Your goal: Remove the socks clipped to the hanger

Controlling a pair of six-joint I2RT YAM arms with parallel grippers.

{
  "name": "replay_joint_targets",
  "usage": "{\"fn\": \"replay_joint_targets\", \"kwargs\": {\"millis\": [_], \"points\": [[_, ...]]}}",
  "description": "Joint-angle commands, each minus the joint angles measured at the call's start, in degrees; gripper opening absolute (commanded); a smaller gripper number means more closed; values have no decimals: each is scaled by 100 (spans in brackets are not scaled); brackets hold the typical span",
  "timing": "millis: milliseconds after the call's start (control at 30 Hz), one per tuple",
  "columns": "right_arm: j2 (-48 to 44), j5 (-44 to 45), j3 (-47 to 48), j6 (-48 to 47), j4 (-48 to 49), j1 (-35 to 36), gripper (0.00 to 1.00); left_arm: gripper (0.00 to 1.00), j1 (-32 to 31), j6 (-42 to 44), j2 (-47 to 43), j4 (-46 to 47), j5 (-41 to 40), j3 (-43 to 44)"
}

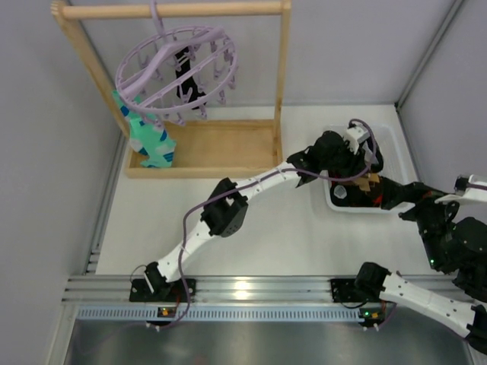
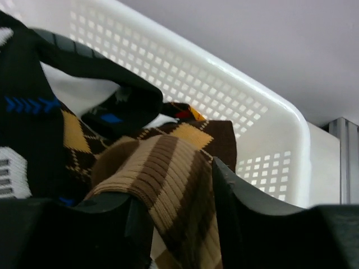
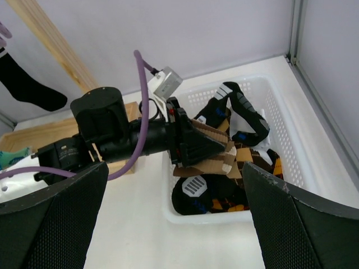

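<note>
The lilac hanger (image 1: pixel 176 72) hangs from the wooden rack's top bar. A teal-and-white sock (image 1: pixel 148 141) and a black sock (image 1: pixel 188 80) stay clipped to it. My left gripper (image 1: pixel 364 182) reaches into the white basket (image 1: pixel 396 141). Its jaws are parted, and the brown-and-tan striped sock (image 2: pixel 162 179) lies loosely between the fingers and over one of them. From the right wrist view, that striped sock (image 3: pixel 216 162) droops from the left gripper (image 3: pixel 221 150) onto the socks lying in the basket. My right gripper (image 3: pixel 174 224) stands wide open and empty near the basket's front.
The wooden rack (image 1: pixel 205 144) stands at the back left on a tray-like base. The basket (image 2: pixel 224 95) holds black, argyle brown and striped socks. A wall runs close on the right. The arms' mounting rail (image 1: pixel 243 289) lines the near edge.
</note>
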Motion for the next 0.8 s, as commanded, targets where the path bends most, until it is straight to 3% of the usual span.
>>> {"fn": "replay_joint_targets", "kwargs": {"millis": [0,200,400,467,633,767], "points": [[-62,-86,-129,57,-130,25,99,48,-219,660,-237,-760,-381,529],[-27,-253,-199,48,2,25,99,73,-237,1231,-782,-1562,-1646,310],[52,-394,-270,56,116,26,99,85,-246,1522,-967,-1905,-2104,327],[87,-420,-261,65,107,34,99,98,-237,1513,-1081,-1940,-2175,301],[175,-464,-208,30,133,25,100,98,-237,1355,-1799,-1932,-2719,-225],[105,-578,-234,-58,353,26,99,98,-237,1013,-2766,-1923,-3650,-1715]]}}
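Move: My left hand has the brown striped sock still hanging loosely between half-open fingers inside the white basket's outline. The basket's middle is about 5 cm to its right, 1 cm back and 10 cm below. Down in it, the black sock with the grey heel lies roughly 7 cm back and 2 cm left, the black-and-white socks some 4 cm ahead and 7 cm right. From my empty right hand the basket's middle is about 20 cm ahead, 3 cm right and 29 cm below. I spread my left fingers to fully open and let the striped sock go over the basket, first dipping about 1.5 cm, then drawing off some 9 cm to the left and 6 cm up, towards the basket's left rim. As I leave, my fingertips tip down and swing counter-clockwise, about 20 degrees each. My open right hand eases a couple of centimetres left and slightly down. ##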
